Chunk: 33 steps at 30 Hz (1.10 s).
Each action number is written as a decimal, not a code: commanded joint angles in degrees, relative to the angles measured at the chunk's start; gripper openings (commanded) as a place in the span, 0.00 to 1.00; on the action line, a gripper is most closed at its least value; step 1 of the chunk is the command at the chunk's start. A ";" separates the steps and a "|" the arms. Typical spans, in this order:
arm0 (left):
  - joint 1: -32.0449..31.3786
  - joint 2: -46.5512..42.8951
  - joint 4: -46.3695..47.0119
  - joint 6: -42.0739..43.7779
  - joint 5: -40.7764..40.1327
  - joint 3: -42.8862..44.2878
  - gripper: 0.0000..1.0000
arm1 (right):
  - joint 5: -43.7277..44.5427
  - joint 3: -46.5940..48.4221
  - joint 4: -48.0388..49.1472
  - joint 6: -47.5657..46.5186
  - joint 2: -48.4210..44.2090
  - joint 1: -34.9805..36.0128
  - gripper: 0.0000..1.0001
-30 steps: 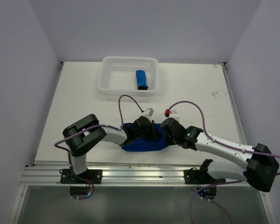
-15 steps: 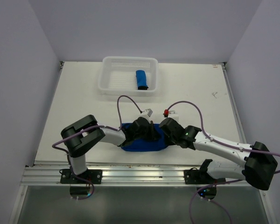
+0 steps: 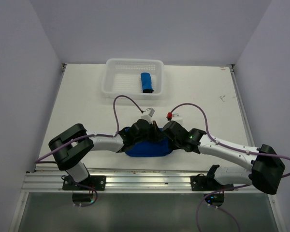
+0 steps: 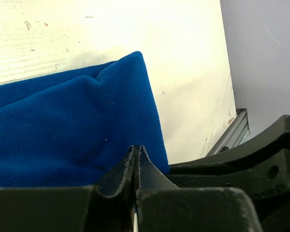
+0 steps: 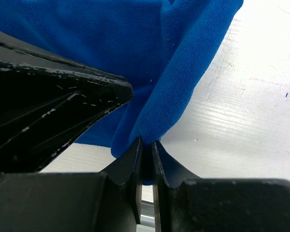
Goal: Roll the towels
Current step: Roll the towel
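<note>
One royal-blue towel lies bunched on the table near the front edge, between both arms. My left gripper is over its left half. In the left wrist view its jaws are pressed together at the towel's edge, with a sliver of blue between them. My right gripper sits just right of it. In the right wrist view its jaws are shut on a raised fold of the towel. A second towel, rolled up, lies in the white basket.
The basket stands at the back of the table, in the middle. The metal front rail runs just in front of the towel, by the arm bases. Purple cables loop above both wrists. Walls close in on both sides.
My left gripper has lifted a little, while my right gripper has stayed almost still. The left arm's elbow has swung out to the left.
</note>
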 commanded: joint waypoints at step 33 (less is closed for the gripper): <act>-9.49 3.81 4.07 -6.27 -5.09 -4.76 0.00 | -5.84 -1.01 6.59 7.17 1.21 0.58 0.12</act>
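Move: The towel fold the left hand goes for, the strip along the towel's right edge beside the right fingers' pinch, lies about 6 cm back of the left hand, 1 cm to its right and 5 cm below. The folded towel's middle is some 3 cm back and 6 cm left of that hand, 6 cm below; the white box stands about 33 cm ahead and 14 cm left. From the right hand the towel fold is 3 cm left, 1 cm back and 3 cm lower. With its fingers shut, the left hand draws back about 6 cm across the top of the towel while sinking some 4 cm, easing down until its fingertips rest on the towel fold close beside the right fingers, its wrist tipping only slightly. The right hand keeps its pinch on the towel's raised right edge, creeping back just under 1 cm and shifting about 1.5 cm left towards the left fingertips at the end. ##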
